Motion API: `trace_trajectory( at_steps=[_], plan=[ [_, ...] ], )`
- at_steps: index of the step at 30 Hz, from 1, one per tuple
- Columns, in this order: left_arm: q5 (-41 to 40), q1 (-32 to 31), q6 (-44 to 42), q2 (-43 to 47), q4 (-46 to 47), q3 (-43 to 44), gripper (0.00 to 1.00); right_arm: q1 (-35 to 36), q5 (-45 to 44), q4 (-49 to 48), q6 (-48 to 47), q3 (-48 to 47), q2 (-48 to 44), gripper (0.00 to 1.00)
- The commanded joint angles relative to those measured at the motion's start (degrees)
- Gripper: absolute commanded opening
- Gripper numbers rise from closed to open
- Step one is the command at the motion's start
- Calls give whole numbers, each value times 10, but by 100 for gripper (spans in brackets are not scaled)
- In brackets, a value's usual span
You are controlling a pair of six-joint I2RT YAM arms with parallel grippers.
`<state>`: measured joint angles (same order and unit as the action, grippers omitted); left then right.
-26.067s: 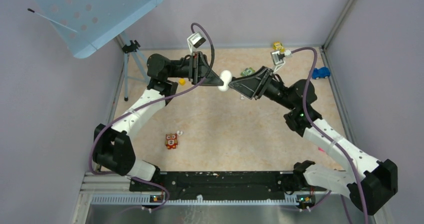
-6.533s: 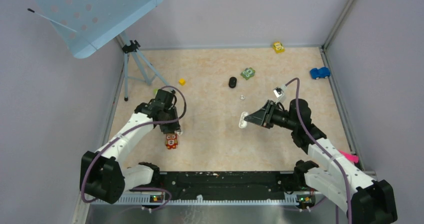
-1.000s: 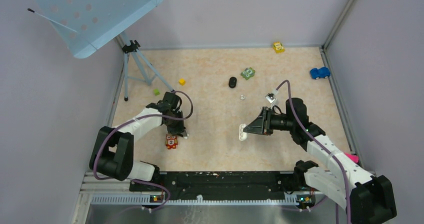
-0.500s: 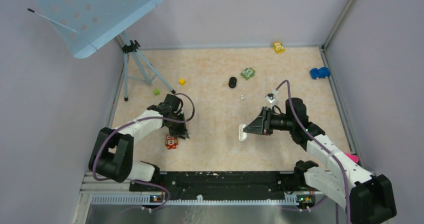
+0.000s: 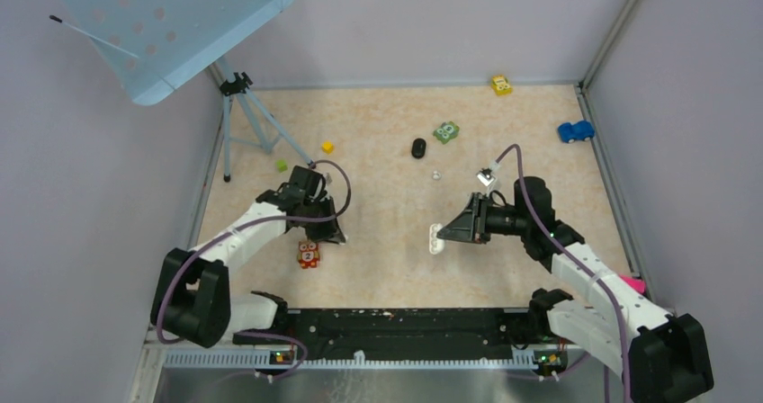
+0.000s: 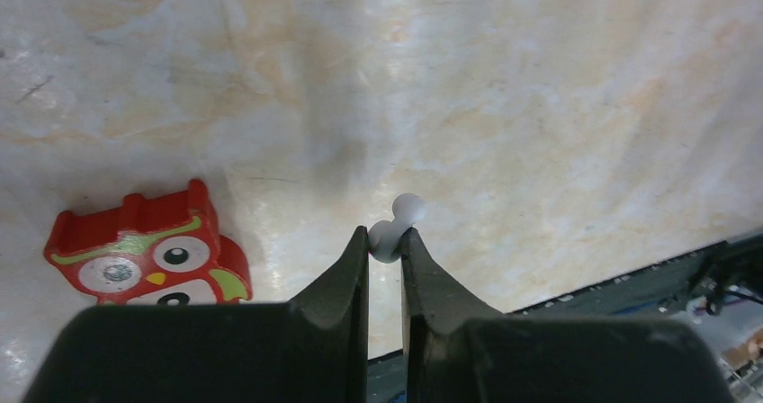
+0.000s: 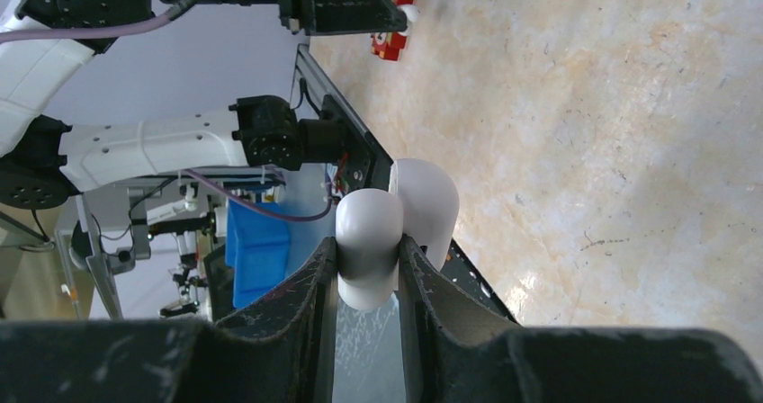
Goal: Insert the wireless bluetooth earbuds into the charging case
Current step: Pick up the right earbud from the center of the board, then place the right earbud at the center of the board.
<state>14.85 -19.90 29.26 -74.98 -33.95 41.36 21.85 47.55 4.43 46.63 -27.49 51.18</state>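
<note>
A tiny white earbud (image 6: pixel 397 228) is pinched between the tips of my left gripper (image 6: pixel 385 239), low over the table beside a red owl toy (image 6: pixel 144 252). From above, the left gripper (image 5: pixel 338 237) points down just right of that owl (image 5: pixel 308 255). My right gripper (image 7: pixel 367 248) is shut on the white charging case (image 7: pixel 368 228), whose lid (image 7: pixel 428 207) stands open beside it. In the top view the case (image 5: pixel 437 238) hangs at the right gripper (image 5: pixel 444 234) near mid-table. A second white earbud (image 5: pixel 435 175) lies loose farther back.
A black oval thing (image 5: pixel 418 147) and a green toy (image 5: pixel 445 132) lie toward the back. A yellow car (image 5: pixel 501 85) and a blue car (image 5: pixel 576 131) sit at the back right. A tripod (image 5: pixel 245 115), a yellow cube (image 5: pixel 328 147) and a green cube (image 5: pixel 282 165) stand at the left.
My left gripper's jaws have narrowed onto the white earbud beside the owl, and the left arm's elbow has shifted. The right arm with the case has come down.
</note>
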Motion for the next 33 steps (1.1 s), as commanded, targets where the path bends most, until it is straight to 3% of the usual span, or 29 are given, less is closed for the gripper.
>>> trace_trajectory(
  at_steps=[1,8,11,16,20,25,29,33],
  plan=[
    [100,-2,3,61,77,32,4,-2,44,-70,-14,19,-12,0],
    [260,-9,53,73,194,27,5,-2,102,-111,-56,59,-33,0],
    [285,-16,77,73,215,26,5,-2,96,-164,-28,83,-44,0],
    [320,-41,150,94,329,-25,6,-2,90,-296,44,130,-35,0],
    [312,-45,153,85,351,-41,7,-2,62,-293,48,142,-19,0],
    [205,-44,136,52,288,-55,6,-2,48,-255,31,138,12,0],
    [199,-44,184,16,360,-96,6,-2,-7,-200,16,133,12,0],
    [185,-44,235,-6,427,-130,6,-2,-25,-235,50,146,28,0]
  ],
)
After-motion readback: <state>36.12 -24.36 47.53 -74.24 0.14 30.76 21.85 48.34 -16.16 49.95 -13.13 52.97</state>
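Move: The left hand already holds an earbud some 3 cm above the table. The open charging case in the right gripper lies about 24 cm to its right, 3 cm nearer the base and 12 cm higher. The red owl block sits about 9 cm left of the left hand and 3 cm back; the loose earbud lies 19 cm ahead and 25 cm right. From the right hand, the held earbud is about 25 cm left, 3 cm ahead and 12 cm lower. Up and to the right, the left hand swings the pinched earbud away from the owl block and towards the charging case, climbing about 11 cm before sinking most of the way back; its fingers tip some 30 degrees from pointing down towards pointing right. The right hand keeps its grip on the case, draws back slightly, then lowers and eases forward again. ##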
